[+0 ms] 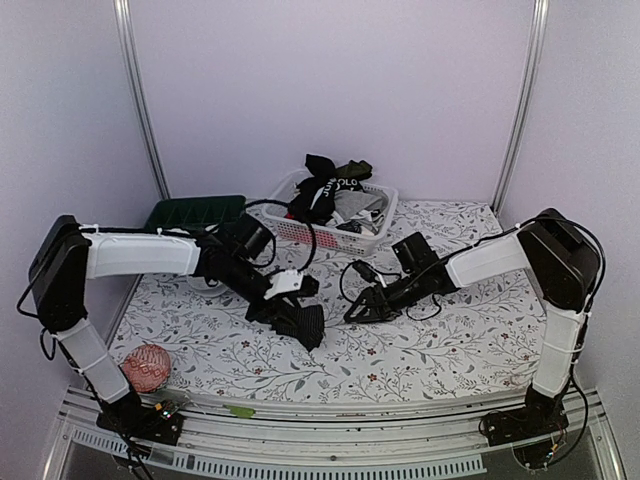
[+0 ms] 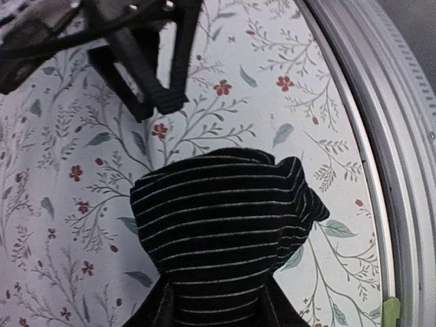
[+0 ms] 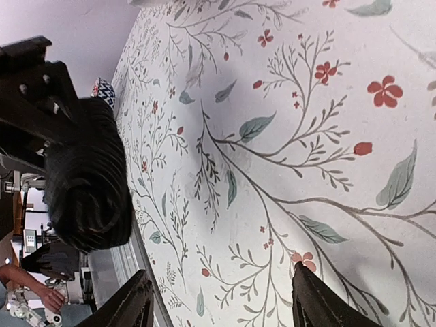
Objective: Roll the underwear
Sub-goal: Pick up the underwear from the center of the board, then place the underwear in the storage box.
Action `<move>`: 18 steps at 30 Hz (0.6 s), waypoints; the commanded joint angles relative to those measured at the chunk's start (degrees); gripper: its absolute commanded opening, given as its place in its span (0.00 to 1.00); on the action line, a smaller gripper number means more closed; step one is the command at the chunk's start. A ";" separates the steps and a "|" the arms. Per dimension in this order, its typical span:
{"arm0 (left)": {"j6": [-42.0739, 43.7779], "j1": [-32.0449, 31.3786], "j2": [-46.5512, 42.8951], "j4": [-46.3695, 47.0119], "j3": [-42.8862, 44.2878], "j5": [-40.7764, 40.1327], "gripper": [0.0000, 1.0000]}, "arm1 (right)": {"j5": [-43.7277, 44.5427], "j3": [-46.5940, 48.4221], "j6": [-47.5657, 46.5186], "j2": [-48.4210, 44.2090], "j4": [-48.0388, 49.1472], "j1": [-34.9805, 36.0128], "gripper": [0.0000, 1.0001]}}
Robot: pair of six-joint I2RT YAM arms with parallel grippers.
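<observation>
A black underwear with thin pale stripes is bunched into a roll above the flowered table. My left gripper is shut on its upper end, one finger on each side. In the top view this roll hangs at the left gripper, near the table's middle. My right gripper is open with only tablecloth between its fingers; it sits just right of the roll, apart from it. The right gripper rests low over the table. More underwear, black, white and grey, is piled in the basket.
A white lattice basket stands at the back centre, and a dark green tray lies to its left. A red patterned ball sits at the front left. The metal table rail runs close to the roll.
</observation>
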 commanded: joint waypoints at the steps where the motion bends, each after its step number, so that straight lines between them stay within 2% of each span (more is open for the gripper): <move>1: -8.25 8.29 -4.73 -9.18 9.51 8.13 0.00 | 5.11 -0.23 1.72 -6.01 -0.36 0.11 0.71; 5: -11.49 18.87 -4.09 -13.54 18.23 6.69 0.00 | 7.83 -0.15 2.84 -9.04 -0.77 0.10 0.78; 11: -18.42 36.03 2.68 -12.12 31.95 -7.85 0.00 | 9.88 0.13 4.41 -11.97 -2.15 0.11 0.94; 14: -23.57 41.80 7.36 -9.31 37.48 -17.20 0.00 | 11.57 0.24 4.39 -12.85 -3.84 0.10 0.97; 18: -27.77 45.79 12.62 -5.41 41.20 -26.87 0.00 | 12.93 0.40 4.02 -13.71 -5.72 0.13 0.99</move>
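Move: The left hand already holds the rolled striped underwear clear of the table. The green divided box where it is being taken lies about 29 cm ahead, 29 cm to its left and 5 cm lower. From this hand the white bowl is some 14 cm ahead and 22 cm left, and the laundry basket roughly 34 cm ahead and 8 cm right. From the right hand, the green box is about 27 cm ahead and 44 cm left. Up and forward at first, then sweeping ever more to the left, the left hand carries the pinched underwear fast towards the green divided box, about 29 cm forward, 29 cm left and 17 cm up, levelling off at the end. It swings some 65 degrees counter-clockwise and keeps its grip. The empty right hand rises about 6 cm from the board, drifts slightly forward and opens fully. ##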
